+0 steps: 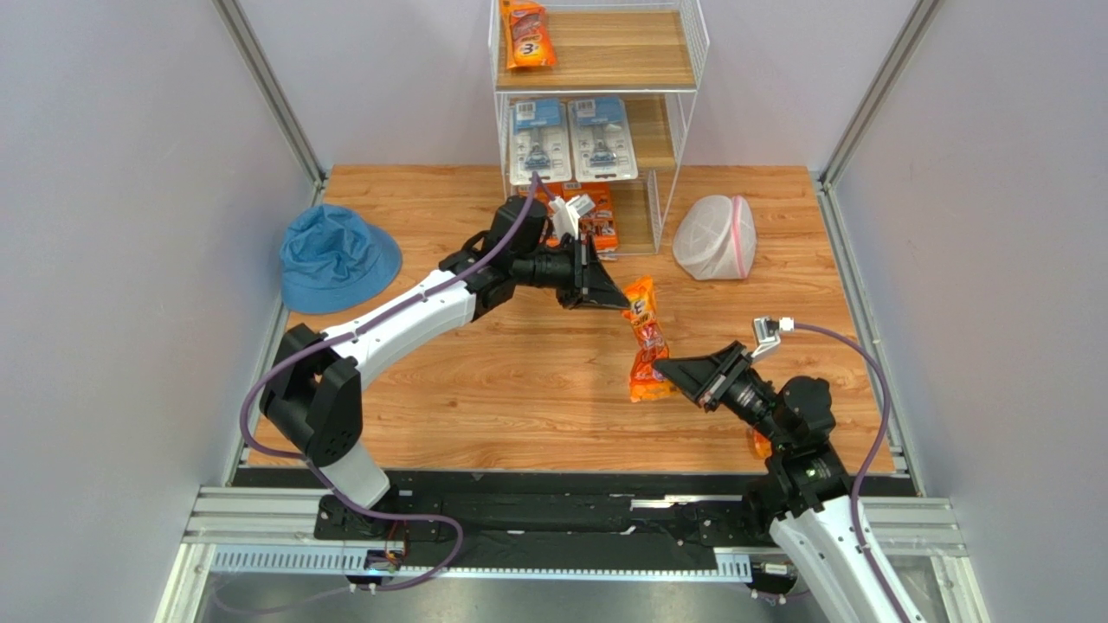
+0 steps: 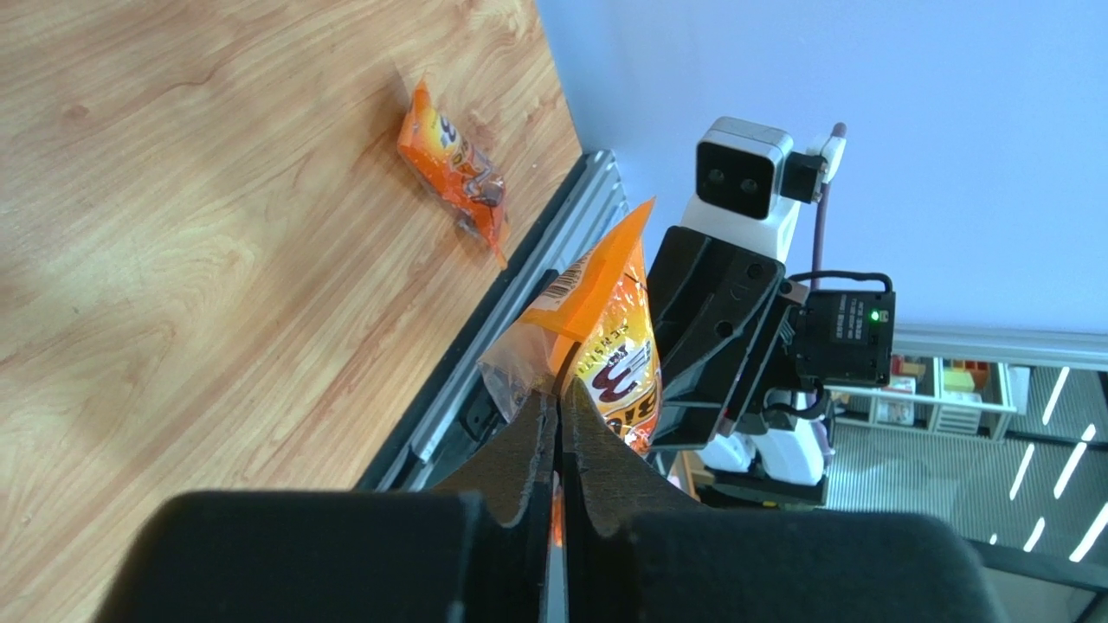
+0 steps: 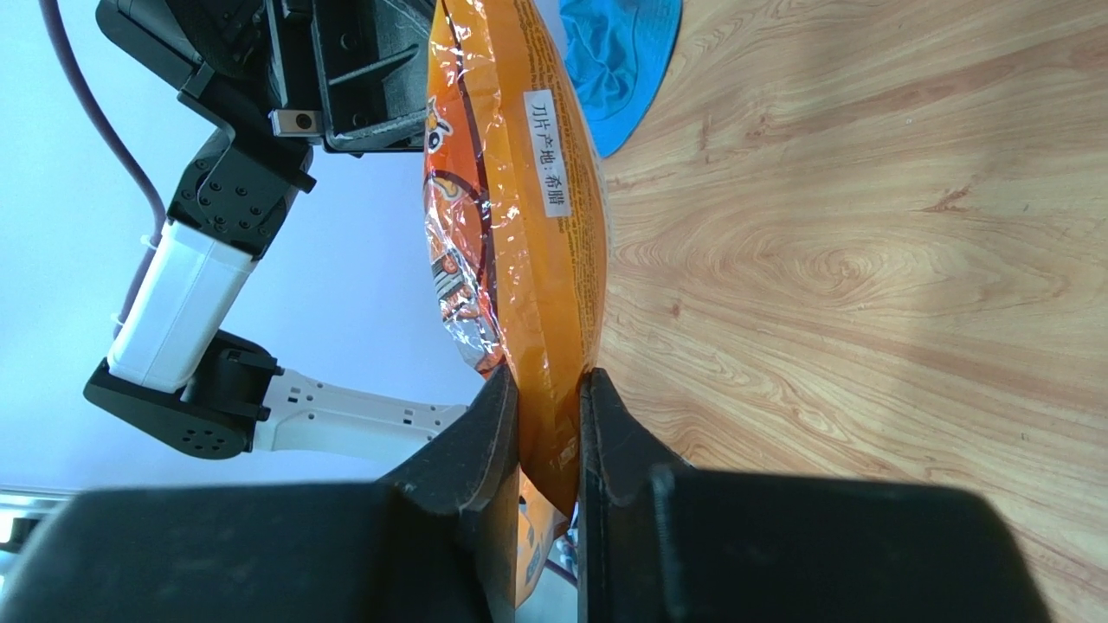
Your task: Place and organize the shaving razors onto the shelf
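A long narrow orange bag of razors [image 1: 643, 340] hangs above the table, stretched between both grippers. My left gripper [image 1: 620, 300] is shut on its far end; in the left wrist view the jaws pinch the bag's clear edge [image 2: 557, 390]. My right gripper [image 1: 666, 371] is shut on its near end, with the orange bag [image 3: 520, 221] pressed between the fingers [image 3: 488, 415]. The shelf [image 1: 676, 97] stands at the back with an orange pack [image 1: 527, 34] on its top board, two blister cards [image 1: 570, 138] on the middle board and orange packs [image 1: 596, 218] at the bottom. Another orange bag [image 2: 449, 162] lies near the right arm's base.
A blue bucket hat [image 1: 338, 257] lies at the left of the table. A white mesh bag with pink trim [image 1: 715, 238] sits to the right of the shelf. Grey walls close in both sides, and a black rail runs along the near edge.
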`<state>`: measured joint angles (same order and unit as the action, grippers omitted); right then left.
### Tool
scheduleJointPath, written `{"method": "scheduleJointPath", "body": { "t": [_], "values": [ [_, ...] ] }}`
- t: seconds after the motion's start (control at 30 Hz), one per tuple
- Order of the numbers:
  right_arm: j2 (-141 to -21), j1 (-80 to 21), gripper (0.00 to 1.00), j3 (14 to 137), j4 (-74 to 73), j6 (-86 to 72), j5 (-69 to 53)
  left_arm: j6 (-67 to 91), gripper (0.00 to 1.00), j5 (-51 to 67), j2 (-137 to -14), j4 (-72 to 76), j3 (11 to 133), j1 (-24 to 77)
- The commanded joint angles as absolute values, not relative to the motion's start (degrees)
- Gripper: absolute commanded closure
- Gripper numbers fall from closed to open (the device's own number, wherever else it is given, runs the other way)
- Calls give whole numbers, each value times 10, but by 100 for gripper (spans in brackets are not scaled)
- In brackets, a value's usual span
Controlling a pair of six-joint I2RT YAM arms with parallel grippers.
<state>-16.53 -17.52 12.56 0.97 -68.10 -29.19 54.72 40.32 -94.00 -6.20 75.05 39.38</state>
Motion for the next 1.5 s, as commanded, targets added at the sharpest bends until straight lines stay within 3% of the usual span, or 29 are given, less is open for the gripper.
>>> {"method": "scheduleJointPath", "body": {
  "t": [0.0,0.03,0.07,0.13,0.17,0.2,0.27,0.63,0.87,1.23,1.47],
  "values": [
    [-153,-179,100,141,27,-674,-297,520,86,397,-933,-79,768,399],
    [-151,-179,100,142,25,-673,-296,509,79,392,-932,-90,771,399],
    [-150,-179,100,142,23,-672,-296,503,64,388,-930,-97,772,399],
    [-150,-179,100,145,18,-669,-296,484,52,375,-924,-114,772,400],
    [-149,-179,100,146,15,-668,-296,477,41,367,-919,-120,772,400],
    [-149,-178,100,149,7,-666,-294,469,23,358,-910,-129,773,400],
    [-149,-179,100,153,4,-658,-293,441,1,319,-896,-161,775,400],
    [-270,-180,100,256,-55,-576,-276,335,1,93,-805,-402,789,356],
    [-423,-180,100,435,-53,-514,-294,313,1,90,-739,-413,694,307],
    [-662,-180,100,770,-111,-446,-309,304,1,78,-686,-421,587,307],
    [-777,-180,100,921,-117,-454,-304,303,1,89,-662,-413,543,307]
  ]
}}
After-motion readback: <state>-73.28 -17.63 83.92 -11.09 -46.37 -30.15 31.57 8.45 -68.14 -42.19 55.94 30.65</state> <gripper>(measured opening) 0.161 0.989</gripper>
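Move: High beyond the right hand, which pinches the near end of the orange razor pack, the top shelf's middle lies about 45 cm ahead, 8 cm left and 18 cm up. The orange bag already there is some 48 cm ahead, 19 cm left and 20 cm up; the blister packs on the middle shelf are about 44 cm ahead, 12 cm left, level in height. The left hand still pinches the far end, the pack's middle about 4 cm back, 3 cm right and 4 cm below. Opening wide, the left fingers let go of the orange pack, dip slightly and withdraw about 20 cm to the left, then sink some 10 cm as they tip downward. The right hand keeps its pinch and holds nearly still until they have opened, then rises over 20 cm and goes some 15 cm forward towards the top shelf, slightly left, rolling about its fingers. ##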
